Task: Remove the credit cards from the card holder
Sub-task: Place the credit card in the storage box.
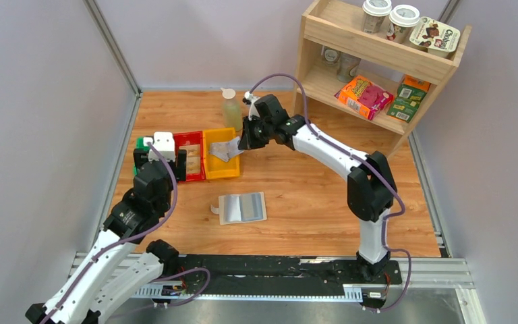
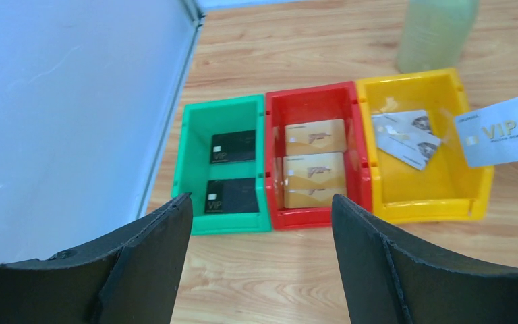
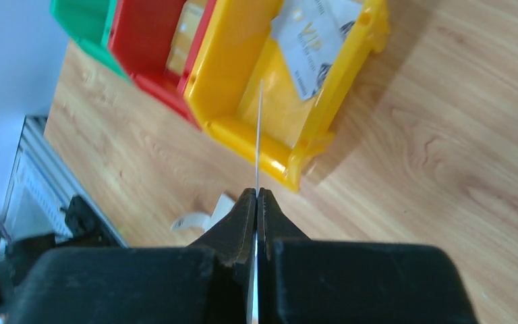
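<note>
The card holder point(image 1: 243, 208) lies open and flat on the wooden table, its pale two-panel inside facing up. My right gripper point(image 3: 257, 192) is shut on a silvery grey credit card point(image 2: 506, 135), seen edge-on point(image 3: 259, 135), and holds it over the right rim of the yellow bin point(image 1: 221, 169). Two more silvery cards point(image 2: 405, 138) lie in that bin. Tan-gold cards point(image 2: 315, 137) fill the red bin point(image 2: 313, 217), and two black cards point(image 2: 233, 146) lie in the green bin point(image 2: 195, 155). My left gripper point(image 2: 262, 202) stands open and empty just in front of the green and red bins.
A pale green bottle point(image 1: 230, 108) stands behind the yellow bin. A wooden shelf point(image 1: 378, 61) with cups and snack boxes fills the back right. A grey wall point(image 2: 67, 101) runs close along the left of the green bin.
</note>
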You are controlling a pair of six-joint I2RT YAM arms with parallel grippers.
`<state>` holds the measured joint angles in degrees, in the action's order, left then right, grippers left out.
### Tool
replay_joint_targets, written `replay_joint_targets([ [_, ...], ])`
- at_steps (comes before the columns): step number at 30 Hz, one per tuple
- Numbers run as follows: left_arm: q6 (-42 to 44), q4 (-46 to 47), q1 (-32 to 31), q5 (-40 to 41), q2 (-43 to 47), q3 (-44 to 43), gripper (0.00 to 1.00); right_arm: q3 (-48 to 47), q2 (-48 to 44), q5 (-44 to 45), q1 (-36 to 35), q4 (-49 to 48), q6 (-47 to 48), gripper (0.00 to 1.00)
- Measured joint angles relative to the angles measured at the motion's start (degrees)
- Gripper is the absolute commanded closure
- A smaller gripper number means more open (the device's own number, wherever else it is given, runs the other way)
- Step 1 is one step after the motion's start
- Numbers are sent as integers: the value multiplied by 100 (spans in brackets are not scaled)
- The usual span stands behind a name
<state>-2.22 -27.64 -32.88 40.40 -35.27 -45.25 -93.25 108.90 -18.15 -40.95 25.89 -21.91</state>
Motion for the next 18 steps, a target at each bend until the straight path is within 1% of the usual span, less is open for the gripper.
replay_joint_targets([
  [4, -87, -4, 345, 79, -11, 0, 18, -1014, 811, 275, 50, 398, -278, 100],
  [8, -203, -26, 669, 55, -11, 0, 18, -1742, 1456, 361, 52, 649, -483, 100],
  [12, -254, -20, 859, -50, 68, 17, 19, -2076, 1910, 260, 48, 732, -693, 100],
  [15, -258, 9, 949, -208, 177, 68, 19, -2105, 2100, 103, 26, 699, -844, 100],
  [16, -260, 13, 981, -264, 212, 85, 19, -2105, 2177, 9, 9, 634, -935, 98],
  [18, -260, 26, 1038, -356, 251, 109, 18, -2105, 2229, -83, -37, 553, -1012, 90],
])
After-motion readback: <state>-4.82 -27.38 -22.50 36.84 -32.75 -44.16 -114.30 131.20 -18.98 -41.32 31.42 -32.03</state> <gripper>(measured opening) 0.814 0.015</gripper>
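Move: Ahead and to the left of the right hand, which already pinches the silver card, sits the yellow storage box, about 9 cm forward, 9 cm left and 15 cm below. The red box adjoins it some 12 cm farther left; the bottle stands roughly 12 cm beyond the yellow box and 4 cm to its right. The open card holder lies about 11 cm back and 1 cm left. From the left hand, the yellow box is some 18 cm ahead, 15 cm right and 25 cm below. Carrying the silver card towards the yellow box, the right hand first reaches forward about 5 cm while drifting left, then turns to sinking, some 7 cm in all, still going left and easing back a little at the end. Its fingers tip down about 10 degrees and stay shut on the card. The left arm, open and empty, slides a few centimetres left and stops. ##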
